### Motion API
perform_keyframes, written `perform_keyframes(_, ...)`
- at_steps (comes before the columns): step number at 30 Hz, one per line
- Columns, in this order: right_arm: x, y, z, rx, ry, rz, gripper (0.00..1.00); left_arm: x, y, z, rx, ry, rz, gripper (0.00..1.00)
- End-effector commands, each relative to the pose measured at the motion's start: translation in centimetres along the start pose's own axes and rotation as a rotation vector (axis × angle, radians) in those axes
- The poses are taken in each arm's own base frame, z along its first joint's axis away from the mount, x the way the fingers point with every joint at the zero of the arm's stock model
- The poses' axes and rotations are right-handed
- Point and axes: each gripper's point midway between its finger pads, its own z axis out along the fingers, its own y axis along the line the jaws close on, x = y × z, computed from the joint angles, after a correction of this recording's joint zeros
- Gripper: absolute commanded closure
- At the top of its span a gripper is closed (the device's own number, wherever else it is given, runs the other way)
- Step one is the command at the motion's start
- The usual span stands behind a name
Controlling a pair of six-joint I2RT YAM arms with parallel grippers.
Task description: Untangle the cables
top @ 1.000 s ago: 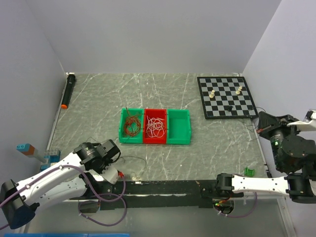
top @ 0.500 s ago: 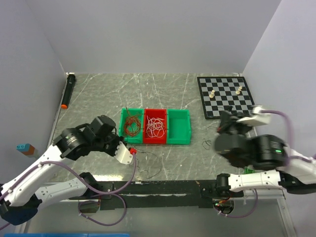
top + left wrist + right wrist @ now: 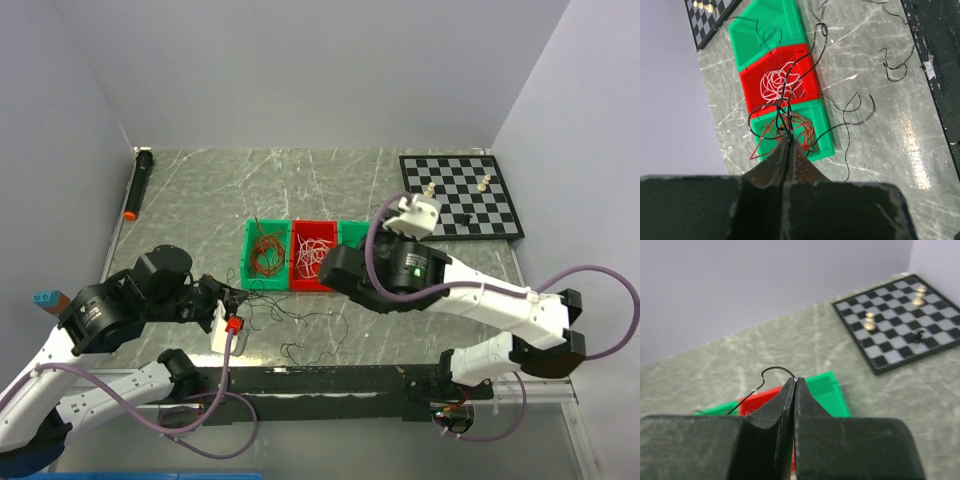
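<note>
Black cables [image 3: 790, 107] rise in a thin bundle from the table to my left gripper [image 3: 788, 140], which is shut on them just in front of the bins. More black strands [image 3: 310, 325] trail loose on the table in front of the bins. My right gripper [image 3: 795, 380] is shut on one curled black cable [image 3: 771, 371] above the right green bin. Red cables [image 3: 266, 255] lie in the left green bin [image 3: 248, 262]. White cables [image 3: 315, 255] fill the red bin [image 3: 300, 282]. The right arm partly hides the right green bin [image 3: 352, 232].
A chessboard [image 3: 460, 195] with a few pieces lies at the back right. A black stick with an orange tip [image 3: 137, 185] lies along the left wall. Blue blocks [image 3: 48, 300] sit at the left edge. The dark base rail [image 3: 330, 380] runs along the near edge.
The right arm has swung from the right edge to over the bins. The left gripper first moved up toward the bins, then drew back a little, with black cables strung out from it.
</note>
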Motion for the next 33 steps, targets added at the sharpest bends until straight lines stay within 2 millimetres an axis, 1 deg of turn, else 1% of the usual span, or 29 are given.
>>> perform_keyframes(1,-7.7,0.1,-0.6,0.003,-0.135,-0.114,1.0,-1.0,0.5,0.3,-0.027,-0.061,0.017,0.99)
perform_keyframes(2,-8.0,0.6,-0.7,0.006,-0.133,-0.167,1.0,-0.9,0.8,0.4,-0.048,-0.059,0.016,0.99)
perform_keyframes(3,-9.3,1.1,-0.8,0.012,-0.133,-0.191,1.0,-0.9,1.2,0.3,-0.079,-0.061,0.02,0.99)
perform_keyframes(4,-9.5,1.6,-0.4,0.034,-0.134,-0.251,1.0,-0.8,1.4,0.5,-0.101,-0.063,0.019,0.99)
perform_keyframes(6,-9.9,2.1,1.7,0.141,-0.132,-0.389,1.0,-0.7,2.1,0.7,-0.17,-0.077,0.015,0.99)
perform_keyframes(7,-9.8,2.2,2.5,0.172,-0.121,-0.437,1.0,-0.7,2.3,0.7,-0.207,-0.09,0.017,0.99)
perform_keyframes(9,-10.7,2.1,3.6,0.224,-0.112,-0.459,1.0,-0.6,2.5,0.8,-0.257,-0.11,0.015,0.99)
perform_keyframes(11,-10.8,1.7,4.4,0.223,-0.052,-0.405,1.0,-0.5,1.9,0.9,-0.256,-0.122,0.015,0.99)
perform_keyframes(12,-10.7,1.9,5.1,0.212,-0.01,-0.377,1.0,-0.4,1.3,1.1,-0.238,-0.122,0.012,0.99)
perform_keyframes(13,-10.0,3.2,6.1,0.134,0.072,-0.446,1.0,-0.2,0.9,1.3,-0.227,-0.121,0.008,0.99)
perform_keyframes(14,-9.2,6.7,7.5,-0.078,0.101,-0.427,1.0,-0.1,0.7,1.4,-0.221,-0.119,-0.004,0.99)
perform_keyframes(15,-10.1,9.2,6.4,-0.424,0.074,-0.313,0.98,0.1,0.5,1.6,-0.217,-0.118,-0.009,0.99)
perform_keyframes(16,-9.9,8.9,6.6,-0.463,0.078,-0.205,0.97,0.1,0.4,1.7,-0.216,-0.12,-0.005,0.99)
perform_keyframes(17,-10.7,8.0,6.7,-0.453,0.07,-0.159,0.98,0.1,0.3,1.7,-0.216,-0.122,-0.007,0.99)
perform_keyframes(19,-11.0,8.0,6.6,-0.48,0.043,-0.186,0.98,-0.1,0.3,1.4,-0.228,-0.132,-0.024,0.99)
perform_keyframes(21,-9.6,7.9,7.3,-0.456,0.102,-0.246,0.98,-0.1,-0.1,1.3,-0.213,-0.133,-0.009,0.99)
perform_keyframes(22,-8.3,7.7,7.5,-0.445,0.142,-0.274,0.98,-0.1,-0.1,1.3,-0.211,-0.132,-0.001,0.99)
perform_keyframes(24,-6.5,7.9,7.5,-0.474,0.164,-0.279,0.98,-0.1,0.2,1.5,-0.215,-0.133,0.014,0.99)
perform_keyframes(28,-3.4,6.5,8.0,-0.446,0.216,-0.289,0.99,-0.5,0.6,1.5,-0.212,-0.14,0.03,0.99)
perform_keyframes(33,-0.9,5.2,8.7,-0.421,0.238,-0.299,1.0,-1.0,1.0,1.5,-0.216,-0.16,0.037,0.99)
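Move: The right hand, already pinching a black cable, has the empty green compartment about 7 cm ahead, 3 cm left and some 34 cm below. The red compartment lies about 7 cm ahead and 14 cm left at that depth; the chessboard is roughly 22 cm ahead, 21 cm right. The black bundle in the left hand is about 11 cm back, 26 cm left and 8 cm lower. From the left hand, the empty compartment is 17 cm ahead, 23 cm right, 27 cm down. Keeping its pinch on the black cable, the right hand lifts about 10 cm, sweeps forward nearly as far high over the empty green compartment, then bobs down, up and down again, its wrist turning some 30 degrees counter-clockwise. The left hand keeps the bundle gripped, sinking slightly while its fingers tilt upward. ##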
